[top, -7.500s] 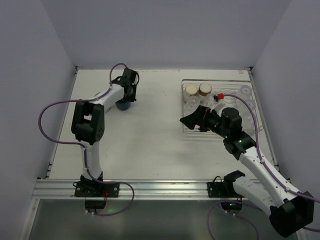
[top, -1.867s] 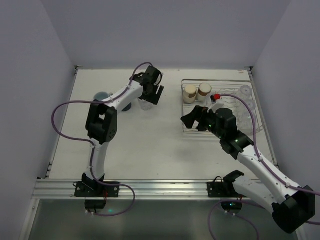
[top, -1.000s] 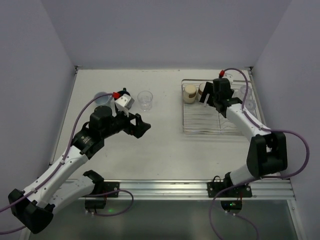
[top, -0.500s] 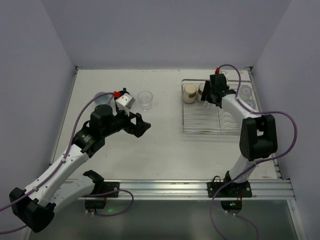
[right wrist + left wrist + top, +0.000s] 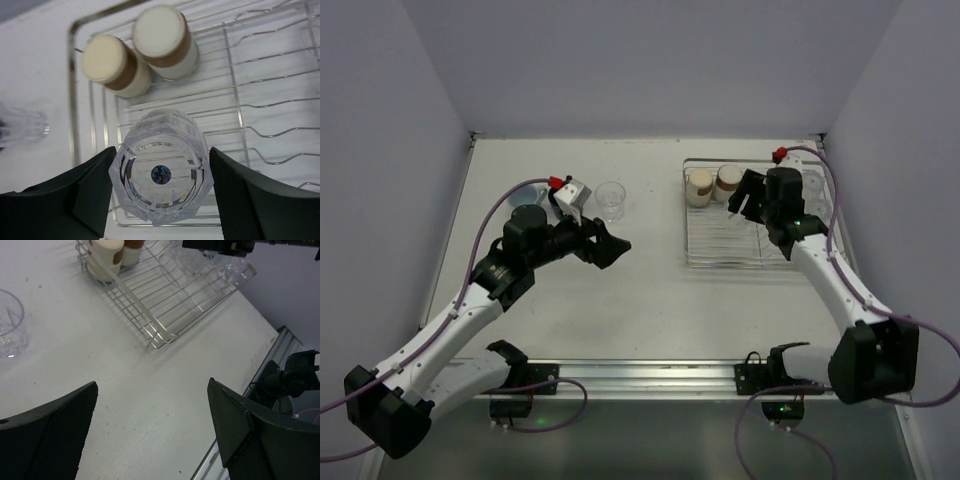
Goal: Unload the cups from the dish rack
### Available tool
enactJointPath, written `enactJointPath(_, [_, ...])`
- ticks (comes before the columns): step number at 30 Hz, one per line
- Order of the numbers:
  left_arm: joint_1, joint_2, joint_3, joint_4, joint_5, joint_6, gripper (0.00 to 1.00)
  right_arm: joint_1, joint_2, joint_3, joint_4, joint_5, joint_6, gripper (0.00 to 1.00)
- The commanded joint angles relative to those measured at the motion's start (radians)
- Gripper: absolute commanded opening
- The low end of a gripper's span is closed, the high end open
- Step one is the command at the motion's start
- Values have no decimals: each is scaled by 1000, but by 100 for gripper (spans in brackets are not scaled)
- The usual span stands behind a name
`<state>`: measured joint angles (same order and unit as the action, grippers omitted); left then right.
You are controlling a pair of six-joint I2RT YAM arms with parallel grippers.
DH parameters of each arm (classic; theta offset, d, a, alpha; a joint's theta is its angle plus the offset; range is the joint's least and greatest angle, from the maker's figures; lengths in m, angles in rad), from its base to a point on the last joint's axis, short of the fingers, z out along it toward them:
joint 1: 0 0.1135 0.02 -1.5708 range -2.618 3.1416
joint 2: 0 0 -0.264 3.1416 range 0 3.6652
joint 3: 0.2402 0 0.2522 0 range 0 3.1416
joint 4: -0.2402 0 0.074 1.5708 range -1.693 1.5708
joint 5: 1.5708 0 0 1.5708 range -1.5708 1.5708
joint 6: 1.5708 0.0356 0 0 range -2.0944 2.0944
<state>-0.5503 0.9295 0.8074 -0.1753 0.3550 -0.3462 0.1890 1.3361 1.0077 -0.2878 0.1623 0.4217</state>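
The silver wire dish rack stands at the back right of the table. Two brown cups with cream tops sit upside down in its far left corner, also in the right wrist view. Clear tumblers rest at the rack's right side. My right gripper is shut on a clear glass tumbler, base toward the camera, above the rack wires. My left gripper is open and empty over bare table, left of the rack. A clear tumbler stands upright on the table.
A light blue-grey mug stands at the back left, partly hidden by my left arm. The dark navy mug is not visible. Grey walls enclose the table on three sides. An aluminium rail runs along the near edge.
My right gripper has drawn back from the rack's far edge toward its middle and now holds a clear tumbler. My left gripper has shifted slightly to the right, still open.
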Motion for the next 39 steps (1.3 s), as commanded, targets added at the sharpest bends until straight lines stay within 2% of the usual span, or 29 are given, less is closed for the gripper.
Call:
enactJointPath(1, [3,5,-20,220,88,-126,93,10,-179,-75,134,-182,106,18])
enactJointPath(2, [3,28,-31,261,138,-152,91,12,-248,-130,163,-292,129,18])
enactJointPath(4, [3,60,-59,388,197,-225,87,16,-305,-182,269,-410,234,18])
enactJointPath(5, [3,96,-63,426,241,-250,85,20,-346,-237,376,-540,274,18])
enactJointPath(6, [3,117,-73,504,257,-298,84,29,-359,-265,438,-600,364,18])
enactJointPath(9, [1,186,-77,597,315,-361,79,68,-374,-336,625,-743,504,18])
enactJointPath(13, [-7,255,-86,773,369,-474,75,125,-357,-362,746,-785,575,18])
enactJointPath(18, [-36,302,-83,833,374,-511,72,182,-295,-370,872,-813,634,18])
enactJointPath(23, [-57,330,-79,849,383,-522,64,204,-204,-385,987,-816,689,18])
enactJointPath(26, [-63,330,-79,872,378,-531,39,216,-154,-391,1042,-825,730,18])
enactJointPath(27, [-63,327,-79,875,372,-528,20,224,-144,-391,1061,-828,741,18])
enactJointPath(28, [-63,324,-77,873,354,-522,12,227,-137,-393,1066,-830,744,20])
enactJointPath(30, [-63,304,-59,806,319,-470,0,231,-132,-400,1058,-820,743,30])
enactJointPath(31, [-63,298,-42,754,290,-440,0,231,-135,-403,1050,-816,741,56])
enactJointPath(32, [-63,293,-15,687,216,-400,0,231,-140,-405,1030,-807,735,70])
enactJointPath(33, [-63,296,65,505,175,-304,0,231,-159,-402,954,-772,701,83])
enactJointPath(34, [-62,305,119,399,41,-256,0,230,-170,-393,903,-752,674,93])
enactJointPath(35, [-60,330,230,293,-28,-204,0,230,-182,-368,789,-730,646,99])
enactJointPath(36, [-60,344,280,151,-80,-122,0,230,-195,-360,741,-718,599,99])
enactJointPath(37, [-56,356,323,84,-181,-94,0,230,-222,-354,705,-681,576,99])
enactJointPath(39, [-51,402,442,-58,-259,-15,0,230,-254,-343,595,-641,508,99])
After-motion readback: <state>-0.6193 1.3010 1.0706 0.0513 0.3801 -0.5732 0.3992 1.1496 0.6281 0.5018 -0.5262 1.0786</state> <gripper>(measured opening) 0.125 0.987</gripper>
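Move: The clear cup, already lifted in the right gripper, is about 34 cm to the left hand's right, some 14 cm ahead and 8 cm lower. A clear tumbler stands on the table about 18 cm ahead of the left hand, 3 cm left, 20 cm below. The open left gripper is 34 cm left of the right hand, 14 cm back, 8 cm up; from the right hand the right tan cup is 8 cm ahead, 2 cm left, the left one 7 cm ahead, 9 cm left, both 9 cm lower. The right hand carries the cup out over the rack's left side, about 20 cm left, 11 cm back and 11 cm up, rolling and swinging left, while the left comes some 9 cm right to meet it, turning clockwise. The left fingers close on the wall at the cup's rim, the right fingers then open, and the left takes it about 6 cm forward. ##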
